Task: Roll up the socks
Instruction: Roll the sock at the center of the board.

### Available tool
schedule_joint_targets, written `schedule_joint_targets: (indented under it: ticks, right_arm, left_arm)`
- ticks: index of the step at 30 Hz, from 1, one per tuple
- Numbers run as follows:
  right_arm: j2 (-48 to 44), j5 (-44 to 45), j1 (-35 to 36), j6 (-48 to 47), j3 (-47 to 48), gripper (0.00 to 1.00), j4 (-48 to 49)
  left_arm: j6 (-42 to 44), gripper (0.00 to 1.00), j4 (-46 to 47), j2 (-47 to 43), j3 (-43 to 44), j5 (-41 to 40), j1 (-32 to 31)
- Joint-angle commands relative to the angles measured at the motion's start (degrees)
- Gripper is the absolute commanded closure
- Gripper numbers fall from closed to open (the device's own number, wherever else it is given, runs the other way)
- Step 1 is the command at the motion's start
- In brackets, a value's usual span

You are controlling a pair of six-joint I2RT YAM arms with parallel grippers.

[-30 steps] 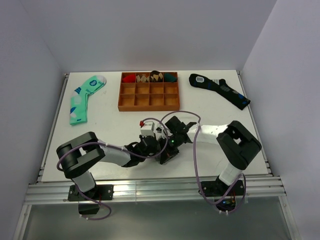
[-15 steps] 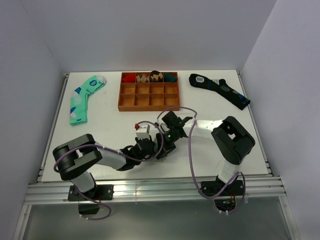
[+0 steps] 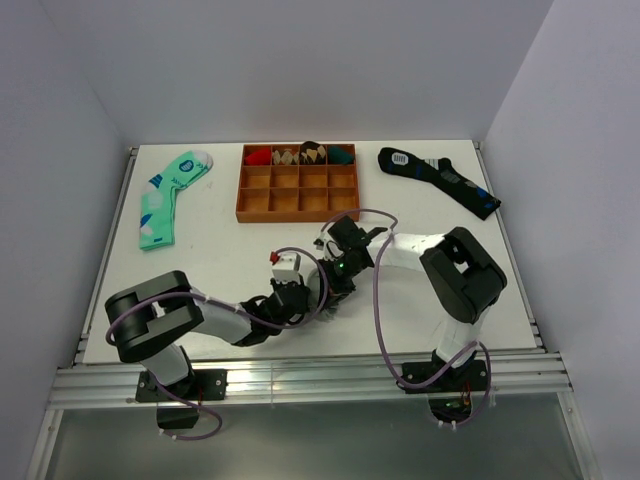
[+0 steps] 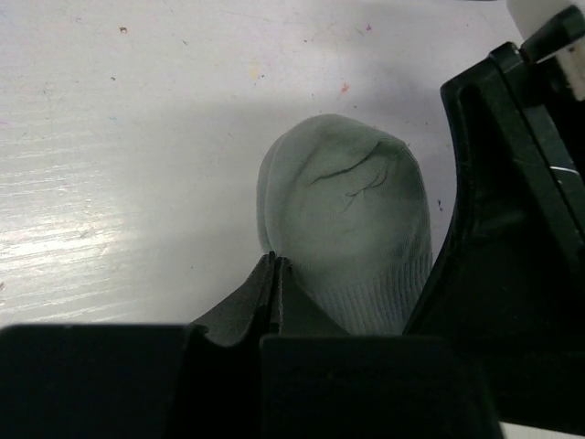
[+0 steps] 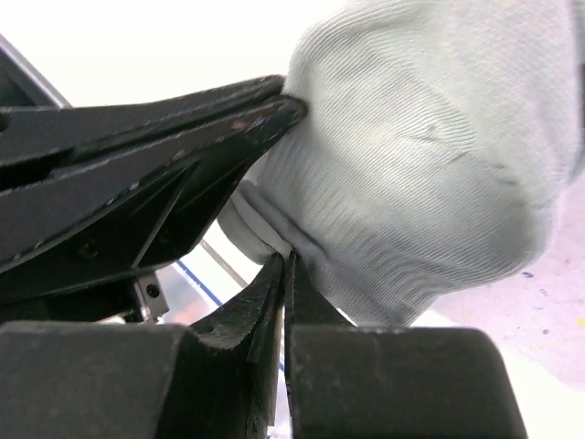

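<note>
The socks (image 4: 347, 215) are a small light-grey knit bundle (image 5: 430, 155) with a ribbed cuff, held low over the white table. My left gripper (image 4: 275, 265) is shut, its tips pinching the bundle's lower left edge. My right gripper (image 5: 286, 261) is shut too, its tips meeting at the fold by the cuff. The left gripper's black fingers (image 5: 183, 128) reach the bundle from the left in the right wrist view. From above, both grippers (image 3: 330, 278) meet mid-table and hide the socks.
A brown wooden divided tray (image 3: 297, 217) stands at the back centre, with rolled socks in its far row. A mint-green patterned sock (image 3: 165, 200) lies at the back left. A long dark navy sock (image 3: 440, 180) lies at the back right.
The right wrist has shifted slightly away from the near edge, toward the tray. The right arm has folded in closer. Both grippers have stayed shut.
</note>
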Motion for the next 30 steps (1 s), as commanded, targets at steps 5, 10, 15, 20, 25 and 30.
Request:
schedule_joint_targets:
  ticks: [5, 10, 15, 20, 25, 30]
  right_arm:
    - [1.4, 4.7, -0.3, 0.3, 2.0, 0.95, 0.2]
    - [2.6, 5.2, -0.3, 0.3, 1.9, 0.92, 0.3]
    - [3.3, 4.1, -0.2, 0.3, 2.0, 0.92, 0.5]
    - [3.7, 4.3, -0.2, -0.4, 3.0, 0.92, -0.7]
    - [4.0, 4.2, -0.2, -0.9, 3.6, 0.91, -1.4]
    - [4.4, 3.9, -0.2, -1.2, 3.8, 0.91, -1.6]
  left_arm:
    - [1.2, 1.0, -5.4, -1.2, -3.1, 1.2, -1.0]
    - [1.9, 0.95, -4.9, -2.8, -3.8, 1.5, -1.6]
    - [1.4, 0.63, -7.1, -5.8, -3.9, -0.7, -1.9]
    - [2.4, 0.55, -5.5, -12.1, -6.5, -1.0, -2.7]
    - [4.8, 0.58, -1.8, -15.7, -8.8, -1.1, -4.8]
    - [6.2, 0.55, 2.0, -16.1, -10.6, 0.5, -5.7]
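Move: The sock's folded cuff sits in the right hand's fingertips and lies about 4 cm back and 1 cm to the right of the left hand, roughly level. The loose toe part lies some 1 cm ahead and 3 cm to the right of the left hand, a centimetre lower, and about 5 cm ahead and 1 cm to the left of the right hand, 2 cm lower. The wooden box's middle is roughly 25 cm ahead and 2 cm left of the left hand. The left hand, its shut fingertips at the sock's left edge, eases back and a little left, opens its fingers almost halfway and comes free, then rises nearly 2 cm, drawing back about 5 cm in all along the sock towards the cuff end, and turning slightly clockwise. Meanwhile the right hand keeps its pinch on the cuff and sinks about 1 cm towards the board, edging barely forward before it holds there. ##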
